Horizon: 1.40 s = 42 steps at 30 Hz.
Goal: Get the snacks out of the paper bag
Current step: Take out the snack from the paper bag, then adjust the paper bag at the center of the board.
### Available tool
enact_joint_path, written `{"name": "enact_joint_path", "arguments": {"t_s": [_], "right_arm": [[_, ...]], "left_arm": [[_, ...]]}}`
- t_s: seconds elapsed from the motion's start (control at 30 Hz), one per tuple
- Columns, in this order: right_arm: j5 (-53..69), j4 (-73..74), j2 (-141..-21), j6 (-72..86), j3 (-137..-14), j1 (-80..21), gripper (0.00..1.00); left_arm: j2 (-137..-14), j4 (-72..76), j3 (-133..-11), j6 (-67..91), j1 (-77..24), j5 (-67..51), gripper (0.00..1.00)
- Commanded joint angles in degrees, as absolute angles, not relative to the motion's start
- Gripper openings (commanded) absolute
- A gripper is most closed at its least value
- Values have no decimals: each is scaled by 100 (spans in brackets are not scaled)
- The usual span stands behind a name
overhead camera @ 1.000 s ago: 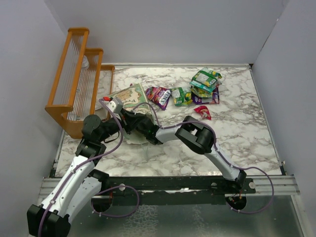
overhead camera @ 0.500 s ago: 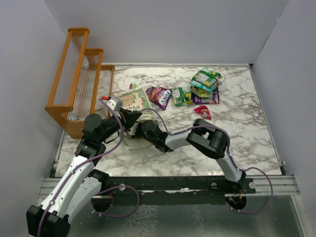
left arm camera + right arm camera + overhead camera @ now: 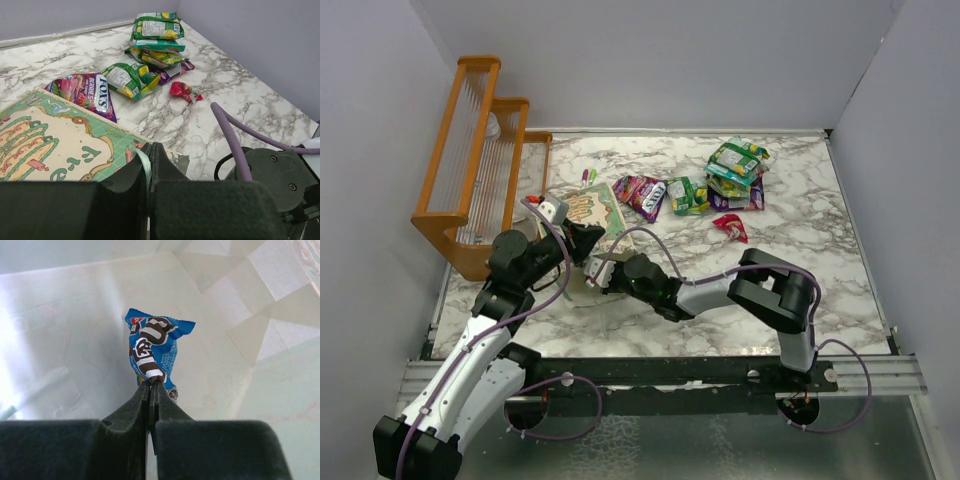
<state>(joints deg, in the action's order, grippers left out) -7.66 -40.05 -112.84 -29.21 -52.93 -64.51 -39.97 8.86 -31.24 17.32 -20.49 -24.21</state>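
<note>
The mint-green paper bag [image 3: 588, 208] lies on its side, printed face up. My left gripper [image 3: 149, 148] is shut on the bag's green rim [image 3: 144, 167] at its mouth. Reaching into the mouth, my right gripper [image 3: 151, 385] is shut on a blue snack packet [image 3: 155, 347] against the cream inside [image 3: 240, 340]. In the top view the right gripper [image 3: 594, 272] sits at the bag's near end, and the blue packet is hidden there. Other snacks lie on the table: a purple one [image 3: 642, 193], a green one [image 3: 687, 195], a pile [image 3: 738, 170] and a small red one [image 3: 730, 227].
An orange wooden rack [image 3: 480, 160] stands along the left edge, just left of the bag. Two thin markers [image 3: 588, 176] lie beyond the bag. The right arm's elbow [image 3: 778, 290] juts over the near right part of the marble table [image 3: 820, 260]. Walls close in on three sides.
My right gripper has closed on the blue packet, and the right arm has drawn back toward the near right. The bag shifted a little, uncovering the markers. The left gripper kept its hold.
</note>
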Motion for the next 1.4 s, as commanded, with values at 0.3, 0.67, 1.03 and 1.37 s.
{"name": "enact_joint_path", "arguments": {"t_s": [0.3, 0.67, 1.03, 1.37], "right_arm": [[926, -4180, -9326, -2741, -3936, -6491, 1], [2213, -3179, -6088, -4016, -2785, -6495, 1], [1041, -3856, -3959, -3885, -2571, -6495, 1], [-1810, -5371, -4261, -3324, -2160, -6495, 1]], "left_arm": [[-3841, 834, -3287, 1623, -2052, -2128, 0], [-3916, 726, -3348, 1723, -2044, -1892, 0], [-4048, 633, -4272, 2254, -2044, -1960, 0], [-4397, 199, -5283, 3473, -2046, -792, 0]]}}
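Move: The right hand is down inside the paper bag, with the blue snack already pinched. From it the green snack lies on the open table some 23 cm ahead and 22 cm to the right, about 4 cm lower. The purple snack is roughly 12 cm to the left of the green one, and the small red snack about 9 cm nearer and 11 cm farther right. From the left hand, the green snack lies some 24 cm ahead, 19 cm right and 25 cm below. Keep the right fingers shut on the blue snack and draw it back and to the right out of the bag, rising steeply about 30 cm and tipping the fingers up some 45 degrees, then swing forward 5 cm, still going right. Keep the left gripper on the bag's handle, near still at first, then lift it about 12 cm as the right hand comes clear. ##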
